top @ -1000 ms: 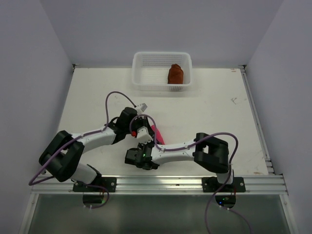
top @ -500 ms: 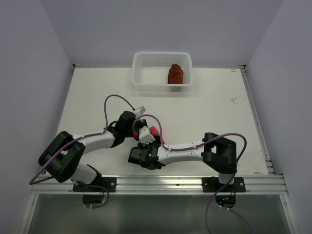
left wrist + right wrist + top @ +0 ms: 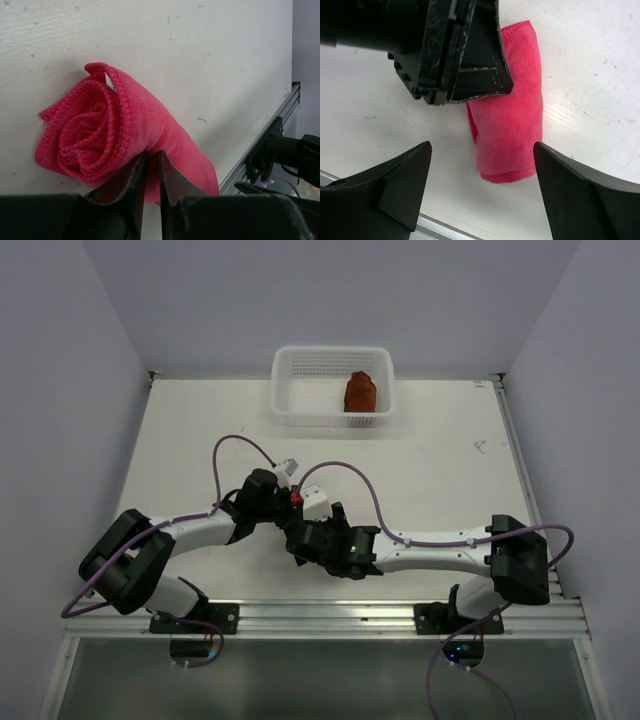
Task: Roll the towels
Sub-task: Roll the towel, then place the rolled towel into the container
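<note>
The pink towel (image 3: 100,130) lies rolled into a tight cylinder on the white table, near the front edge. My left gripper (image 3: 152,154) is shut on the roll's outer layer at its near side, with pink cloth pinched between the narrow jaws. In the right wrist view the same pink towel (image 3: 512,130) lies lengthwise, with the left gripper's dark fingers (image 3: 470,65) over its far end. My right gripper (image 3: 481,145) hovers above the roll, open wide and holding nothing. The rust-brown towel (image 3: 360,392) sits rolled in the white mesh basket (image 3: 300,412). From above, both wrists hide the pink towel.
The basket stands at the table's far edge, in the middle. A metal rail (image 3: 340,615) runs along the near edge, just in front of the pink roll. Purple cables (image 3: 240,445) loop over both arms. Grey walls close in both sides.
My right gripper has opened wide and let go of the pink roll, and the right arm has lifted it a little with its elbow swung right. The left gripper keeps its grip.
</note>
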`<state>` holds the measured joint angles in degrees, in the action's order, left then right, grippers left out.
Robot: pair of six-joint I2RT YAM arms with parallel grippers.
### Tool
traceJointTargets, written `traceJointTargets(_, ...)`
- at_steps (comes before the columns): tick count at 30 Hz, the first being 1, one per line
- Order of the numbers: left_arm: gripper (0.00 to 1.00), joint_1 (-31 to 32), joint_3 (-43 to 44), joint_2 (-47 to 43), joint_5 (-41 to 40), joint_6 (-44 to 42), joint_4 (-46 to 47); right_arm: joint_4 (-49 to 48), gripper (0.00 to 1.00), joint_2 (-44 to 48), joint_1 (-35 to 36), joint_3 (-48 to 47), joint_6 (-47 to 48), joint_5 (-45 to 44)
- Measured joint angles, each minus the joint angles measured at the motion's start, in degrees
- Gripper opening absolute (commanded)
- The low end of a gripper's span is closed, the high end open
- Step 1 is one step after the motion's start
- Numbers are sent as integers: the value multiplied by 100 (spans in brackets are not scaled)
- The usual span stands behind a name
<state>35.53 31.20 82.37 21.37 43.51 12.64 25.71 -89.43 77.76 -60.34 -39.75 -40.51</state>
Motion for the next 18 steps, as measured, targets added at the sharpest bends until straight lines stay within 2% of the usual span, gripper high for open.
traceJointTargets(10, 19, 0, -98, -76, -33, 48, 42, -577, 86, 278, -1158, 459, 214, 1169)
traceJointTargets(18, 19, 0, -245, -201, -42, 55, 83, -848, 86, -74, -1255, 605, 472, 1388)
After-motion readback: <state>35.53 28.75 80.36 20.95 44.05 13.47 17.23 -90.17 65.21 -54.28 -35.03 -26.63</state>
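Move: The right gripper hangs wide open above the near end of the half-rolled red towel; the towel's middle lies about 5 cm ahead of it, 1 cm to its right and 7 cm below. The left gripper, already pinching the towel's side, is about 6 cm ahead of the right hand, 3 cm to its left and 5 cm lower. From the left hand the towel's middle is about 3 cm right, 1 cm back and 2 cm below. Send the right gripper forward about 4 cm and some 2 cm to the right, until its open jaws line up with the red roll, then sink straight down about 4 cm towards the towel, tipping the fingers roughly 10 degrees further down and keeping them wide open. Keep the left pinch on the towel, easing that hand barely 1 cm back and to the left. ##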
